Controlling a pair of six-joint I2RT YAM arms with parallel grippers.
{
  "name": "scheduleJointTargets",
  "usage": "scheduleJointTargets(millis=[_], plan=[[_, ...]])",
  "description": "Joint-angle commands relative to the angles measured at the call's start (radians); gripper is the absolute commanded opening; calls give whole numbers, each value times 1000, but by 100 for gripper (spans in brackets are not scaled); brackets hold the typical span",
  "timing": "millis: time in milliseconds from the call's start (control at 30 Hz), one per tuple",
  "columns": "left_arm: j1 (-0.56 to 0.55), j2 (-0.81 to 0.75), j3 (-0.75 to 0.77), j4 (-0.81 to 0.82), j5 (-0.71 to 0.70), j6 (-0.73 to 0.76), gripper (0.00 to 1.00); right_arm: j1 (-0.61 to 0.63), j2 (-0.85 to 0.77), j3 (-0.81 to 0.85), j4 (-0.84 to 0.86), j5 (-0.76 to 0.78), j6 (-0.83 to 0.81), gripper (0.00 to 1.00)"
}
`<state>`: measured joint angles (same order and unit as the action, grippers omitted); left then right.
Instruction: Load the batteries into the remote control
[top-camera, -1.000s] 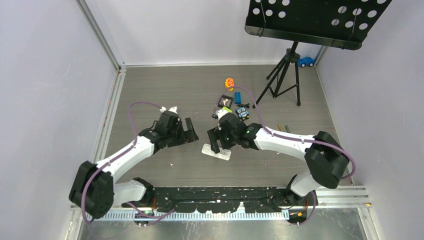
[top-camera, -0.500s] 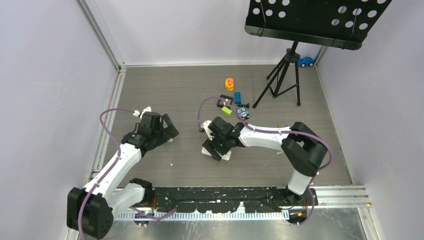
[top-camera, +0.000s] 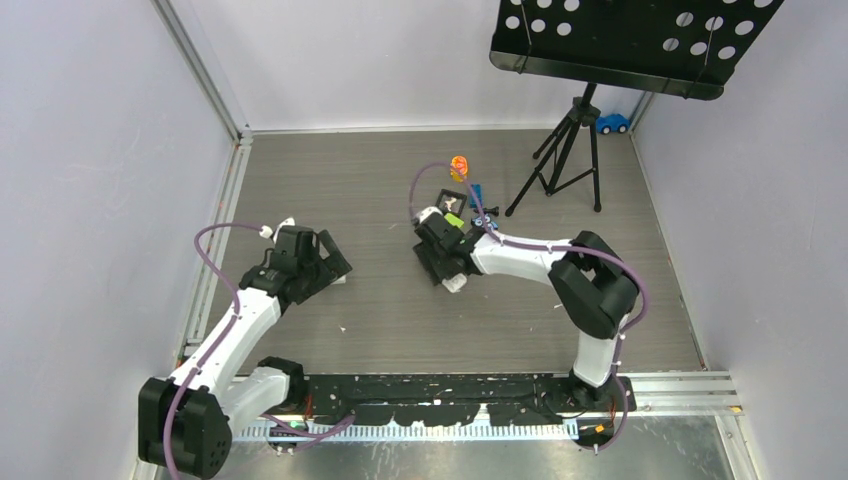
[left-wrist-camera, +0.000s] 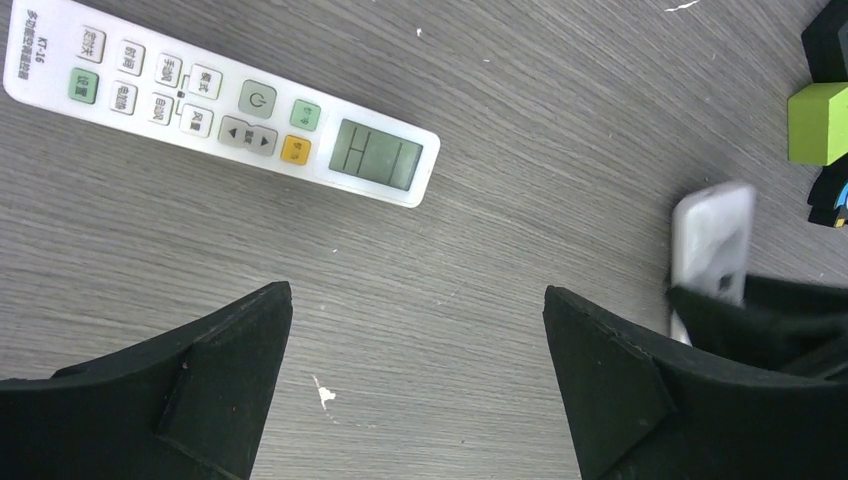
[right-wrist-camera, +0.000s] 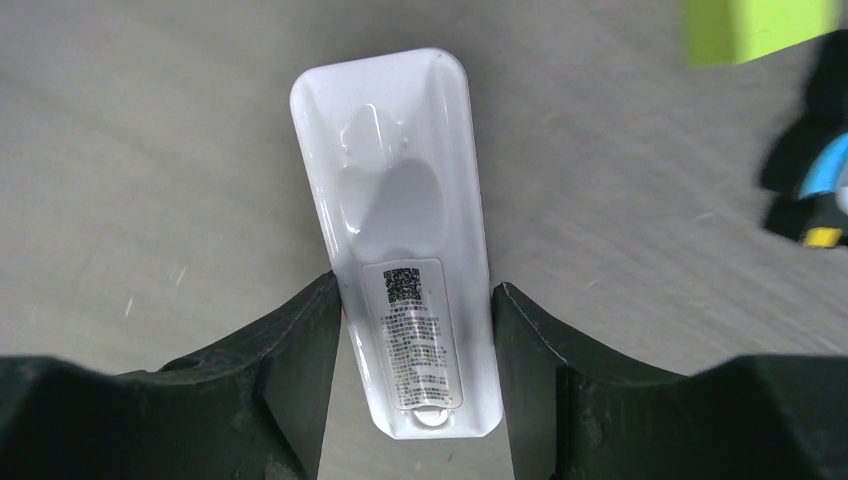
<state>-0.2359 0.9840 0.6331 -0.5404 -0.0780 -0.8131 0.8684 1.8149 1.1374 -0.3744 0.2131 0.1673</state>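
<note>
The remote control lies face up in the left wrist view, white with a pale display and grey buttons. My left gripper hangs open over bare table just short of it, at the left in the top view. My right gripper is shut on a shorter glossy white remote, back up with a QR label. Its fingers press both long sides. That remote pokes out below the right gripper and also shows in the left wrist view. The batteries are out of view.
A green block, a blue block, an orange toy and a black-and-blue toy cluster just beyond the right gripper. A black tripod stand and a blue toy car are at the back right.
The left arm drew back to the left and its gripper stayed wide open. The right gripper came over the shorter remote, closed on it and carried it toward the toys.
</note>
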Motion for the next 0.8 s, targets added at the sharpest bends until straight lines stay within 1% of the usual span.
scheduleJointTargets(millis=[0, 133, 233, 300, 433, 500, 600, 667, 767], plan=[[7, -32, -9, -6, -2, -5, 99, -41, 70, 109, 89, 140, 128, 33], [7, -52, 0, -28, -13, 6, 98, -69, 161, 197, 84, 116, 134, 35], [8, -65, 4, -40, -26, 13, 99, -87, 206, 262, 48, 151, 159, 43], [9, -71, 5, -41, -26, 15, 98, -88, 218, 281, 41, 164, 162, 51], [11, -74, 22, -56, -35, 20, 99, -84, 189, 286, 47, 152, 173, 74], [13, -76, 36, -82, -59, 26, 99, -77, 147, 268, 78, 123, 156, 81], [17, -90, 60, -119, -103, 29, 99, -53, 92, 259, 108, 71, 99, 83], [20, -99, 82, -152, -133, 27, 100, -28, 75, 260, 133, -18, 32, 83], [26, -118, 113, -203, -185, 25, 100, 31, 106, 281, 170, -157, -84, 83]])
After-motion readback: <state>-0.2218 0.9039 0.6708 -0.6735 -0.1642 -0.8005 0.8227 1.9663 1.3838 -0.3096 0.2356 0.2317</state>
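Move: The right hand already grips the remote control, face down, at table level. The open spot it is taken to lies about 8 cm ahead and 1 cm left of that hand. The green block is some 11 cm ahead and 3 cm right, the penguin toy about 10 cm ahead and 9 cm right, and the black tray roughly 15 cm ahead and 2 cm right. From the idle left hand the spot is some 9 cm ahead, 22 cm right and 7 cm lower. Forward at table level, fast at first and then slowing, the right hand carries the pinched remote control about 8 cm to the open spot behind the green block, turning some 15 degrees clockwise. There its fingers open and let go, and it backs off leftward and up, turning partly back. The empty left hand, still wide open, drifts about 3 cm left, back and up. ##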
